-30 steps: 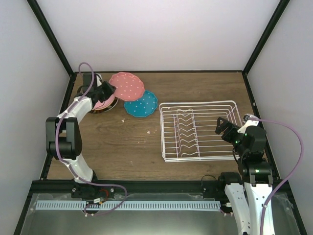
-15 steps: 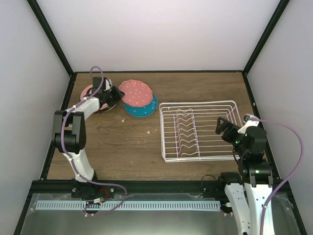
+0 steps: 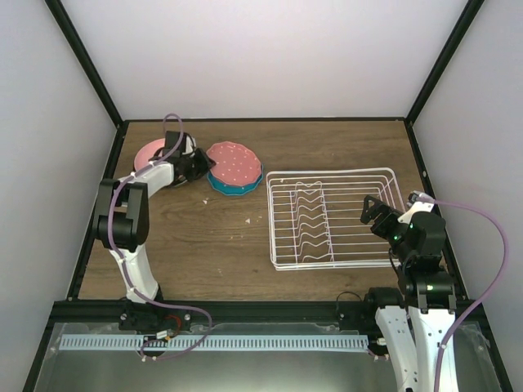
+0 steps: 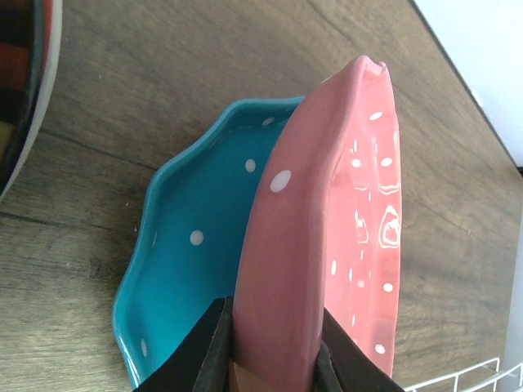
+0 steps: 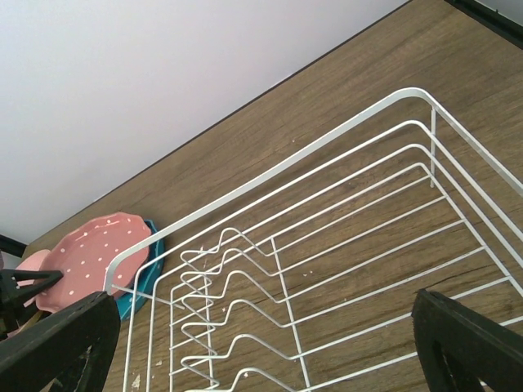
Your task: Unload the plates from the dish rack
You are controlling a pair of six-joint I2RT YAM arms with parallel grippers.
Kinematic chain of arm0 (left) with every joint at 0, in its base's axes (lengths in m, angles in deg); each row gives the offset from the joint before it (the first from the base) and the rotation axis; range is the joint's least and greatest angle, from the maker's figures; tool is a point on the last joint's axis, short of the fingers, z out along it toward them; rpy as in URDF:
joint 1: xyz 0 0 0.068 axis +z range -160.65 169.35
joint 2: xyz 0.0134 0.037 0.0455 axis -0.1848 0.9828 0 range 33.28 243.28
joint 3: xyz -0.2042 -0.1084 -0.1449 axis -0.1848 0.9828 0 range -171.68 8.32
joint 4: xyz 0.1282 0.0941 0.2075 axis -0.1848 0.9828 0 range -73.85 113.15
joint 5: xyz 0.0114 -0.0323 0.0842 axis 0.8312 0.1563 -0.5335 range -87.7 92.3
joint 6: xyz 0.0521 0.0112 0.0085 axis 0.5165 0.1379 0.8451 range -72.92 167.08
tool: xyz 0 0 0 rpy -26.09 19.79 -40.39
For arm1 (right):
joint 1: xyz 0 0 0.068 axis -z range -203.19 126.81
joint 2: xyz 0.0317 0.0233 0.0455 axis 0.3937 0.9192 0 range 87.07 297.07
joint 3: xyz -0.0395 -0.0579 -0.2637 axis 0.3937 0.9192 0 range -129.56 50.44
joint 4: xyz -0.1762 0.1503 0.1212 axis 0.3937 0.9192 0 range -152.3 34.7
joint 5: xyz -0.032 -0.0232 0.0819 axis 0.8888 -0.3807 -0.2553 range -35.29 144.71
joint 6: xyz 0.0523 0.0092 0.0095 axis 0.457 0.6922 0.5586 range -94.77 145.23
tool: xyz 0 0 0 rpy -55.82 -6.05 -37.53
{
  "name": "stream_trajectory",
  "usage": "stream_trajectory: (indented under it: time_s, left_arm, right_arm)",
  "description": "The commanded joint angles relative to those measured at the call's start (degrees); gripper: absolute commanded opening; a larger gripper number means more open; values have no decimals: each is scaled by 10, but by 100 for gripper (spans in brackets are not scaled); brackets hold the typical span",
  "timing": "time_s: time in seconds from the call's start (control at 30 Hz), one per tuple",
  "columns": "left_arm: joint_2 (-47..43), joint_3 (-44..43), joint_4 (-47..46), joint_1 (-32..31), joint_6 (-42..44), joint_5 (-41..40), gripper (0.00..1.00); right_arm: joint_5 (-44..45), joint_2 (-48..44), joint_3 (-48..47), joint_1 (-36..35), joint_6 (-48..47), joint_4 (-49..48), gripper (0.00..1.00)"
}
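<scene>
My left gripper (image 3: pixel 202 166) is shut on the edge of a pink plate with white dots (image 3: pixel 235 162), holding it over the teal dotted plate (image 3: pixel 237 187) on the table. In the left wrist view the pink plate (image 4: pixel 327 237) sits between my fingers (image 4: pixel 214 351), tilted above the teal plate (image 4: pixel 196 245). A second pink plate (image 3: pixel 149 151) lies on a dark-rimmed plate at the far left. The white wire dish rack (image 3: pixel 335 216) holds no plates; it also shows in the right wrist view (image 5: pixel 327 269). My right gripper (image 3: pixel 377 214) is open above the rack's right end.
A dark-rimmed plate edge (image 4: pixel 33 82) shows at the left of the left wrist view. Black frame posts and white walls (image 3: pixel 261 57) bound the table. The pink and teal plates also show far left in the right wrist view (image 5: pixel 90 257).
My left gripper has carried the pink dotted plate right and down, from beside the left stack to over the teal plate. The right arm has not moved.
</scene>
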Motion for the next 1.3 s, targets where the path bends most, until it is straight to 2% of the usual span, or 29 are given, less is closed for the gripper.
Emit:
stream_trajectory:
  time_s: [0.0,0.13,0.2,0.37,0.57,0.73,0.93,1.03,1.27]
  left_arm:
    - [-5,-26,-30,-12,6,26,7]
    - [-2,-24,-27,-20,9,23,10]
    - [0,-24,-26,-23,10,21,15]
    - [2,-25,-16,-27,14,12,44]
    - [3,-24,-6,-29,34,6,69]
    - [0,-31,19,-34,53,-19,75]
    - [-4,-51,76,-52,95,-84,79]
    - [-4,-67,104,-68,127,-122,85]
    - [-7,-76,135,-88,167,-197,90]
  right_arm:
    - [12,-4,-15,-6,4,2,100]
    - [13,-1,-15,-6,2,0,100]
    - [13,0,-15,-6,1,-1,100]
    - [15,1,-14,-6,-4,-1,100]
    - [16,2,-12,-6,-8,-2,100]
    - [14,5,-10,-6,-13,-4,100]
    - [12,7,-10,-6,-19,-4,100]
    - [11,7,-9,-6,-21,-5,100]
    - [9,5,-10,-6,-23,-4,100]
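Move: The blue plate, which the tilted pink dotted plate is being set on, has its middle about 8 cm to the left hand's right, 2 cm farther out and 5 cm below; the fingers still hold the dotted plate's left rim. The plate stack is 17 cm to that hand's left and 5 cm ahead, the empty dish rack some 38 cm right and 16 cm back. From the idle right hand the blue plate lies about 40 cm left, 29 cm ahead, 22 cm below. The pink dotted plate, already over the blue one, is eased right, back and down by about 1 cm, then the left fingers open from their pinch on its left rim to nearly full width and let go. The open hand stays low over the plates, edging on to the right (2.5 cm in all) and slightly back while the wrist rolls some 20 degrees, its left side rising. ##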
